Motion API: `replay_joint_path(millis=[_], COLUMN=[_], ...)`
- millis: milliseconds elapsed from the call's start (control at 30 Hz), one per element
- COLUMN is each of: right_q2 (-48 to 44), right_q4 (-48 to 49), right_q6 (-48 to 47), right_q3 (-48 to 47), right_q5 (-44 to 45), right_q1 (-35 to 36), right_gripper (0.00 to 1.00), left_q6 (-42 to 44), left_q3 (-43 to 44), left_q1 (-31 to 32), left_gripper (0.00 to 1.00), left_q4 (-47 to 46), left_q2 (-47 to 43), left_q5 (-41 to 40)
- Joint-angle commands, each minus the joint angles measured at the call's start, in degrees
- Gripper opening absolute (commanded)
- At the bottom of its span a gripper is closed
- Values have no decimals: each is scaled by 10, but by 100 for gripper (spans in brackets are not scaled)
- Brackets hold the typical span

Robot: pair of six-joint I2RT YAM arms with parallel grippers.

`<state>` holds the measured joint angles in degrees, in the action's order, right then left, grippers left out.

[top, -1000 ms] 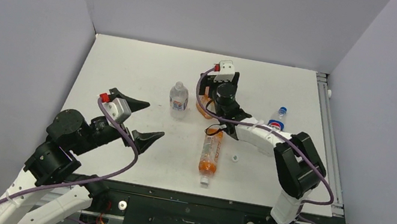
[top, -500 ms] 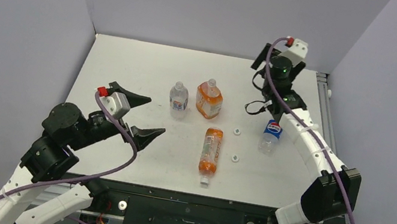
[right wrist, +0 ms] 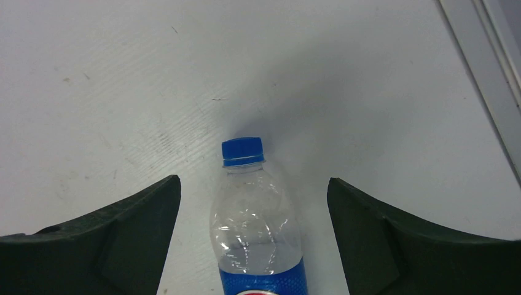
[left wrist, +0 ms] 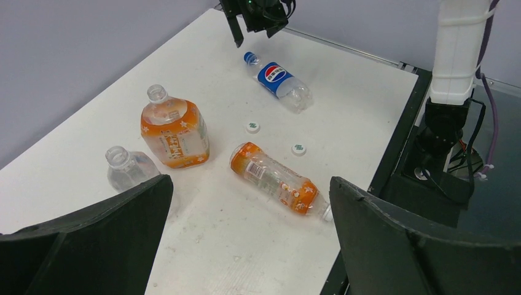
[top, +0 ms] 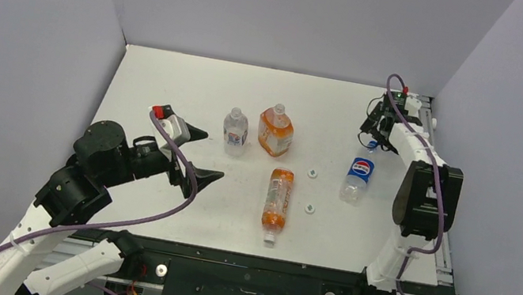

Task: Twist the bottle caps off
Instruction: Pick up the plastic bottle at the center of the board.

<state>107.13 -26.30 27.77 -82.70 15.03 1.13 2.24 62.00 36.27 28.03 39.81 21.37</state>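
A clear Pepsi bottle (top: pixel 356 178) lies on its side at the right, its blue cap (right wrist: pixel 242 150) still on. My right gripper (top: pixel 373 134) is open just behind its cap end, one finger on each side of the neck (right wrist: pixel 253 182), not touching. The wide orange bottle (top: pixel 275 134) and the other clear Pepsi bottle (top: pixel 235 132) stand uncapped in the middle. The slim orange bottle (top: pixel 277 198) lies capped. Two loose white caps (top: pixel 312 173) (top: pixel 310 208) lie between them; both have a green mark (left wrist: pixel 298 149). My left gripper (top: pixel 212 155) is open and empty, left of the bottles.
A metal rail (top: pixel 436 137) runs along the table's right edge, close to my right gripper. Grey walls close in the back and both sides. The black base frame (top: pixel 245 273) lies along the near edge.
My right arm left the wide orange bottle, swung to the far right and came down at the blue-capped bottle, which still lies on its side. A second loose white cap appeared. My left arm shifted slightly.
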Motion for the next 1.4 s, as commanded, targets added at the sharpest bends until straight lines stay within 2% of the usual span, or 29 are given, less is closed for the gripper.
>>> replay_joint_path(millis=[0, 233, 367, 833, 867, 1033, 1100, 1233, 1367], right_q2=[46, 120, 152, 192, 189, 167, 151, 86, -26], right_q4=[-36, -41, -47, -56, -55, -43, -36, -15, 9], right_q6=[-5, -3, 2, 40, 41, 46, 49, 53, 59], right_q3=[-54, -96, -122, -138, -131, -112, -105, -77, -35], right_q5=[-47, -56, -61, -97, -95, -93, -97, -102, -92], right_q1=[-25, -29, -31, -37, -37, -37, -36, -29, -7], right_gripper=[84, 84, 79, 41, 39, 13, 7, 2, 0], left_q6=[3, 4, 0, -8, -9, -8, -15, -42, -77], left_q3=[27, 31, 32, 43, 42, 37, 37, 35, 34], left_q1=[-1, -1, -1, -2, -2, -2, -2, -2, -2], left_gripper=[97, 97, 97, 97, 97, 97, 97, 97, 97], left_q4=[-3, -6, -9, -18, -20, -19, -18, -23, -45], left_q2=[-5, -5, -4, -2, -4, -16, -21, -22, -11], left_q5=[15, 15, 16, 5, 6, 5, 1, -9, -4])
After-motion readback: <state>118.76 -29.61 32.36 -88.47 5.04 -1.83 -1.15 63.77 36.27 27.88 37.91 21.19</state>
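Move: Below and back from the right hand lies the Pepsi bottle on the table, its middle about 6 cm back, 3 cm left and 9 cm down; its blue cap is the far end, some 3 cm ahead and 8 cm down. Two loose white caps lie about 18 cm left of the hand, one 9 cm back, the other some 21 cm back. From the left hand the bottle is roughly 24 cm ahead, 45 cm right and 35 cm down. Sinking about 8.5 cm and easing some 3 cm forward, the right hand comes down over the capped end of the Pepsi bottle, tipping and rolling around 10 degrees, then shuts its open fingers and pinches the neck at the blue cap. With that grip kept, it turns back and rises, about 2 cm each. The empty left hand drifts up about 2 cm, fingers still open. ##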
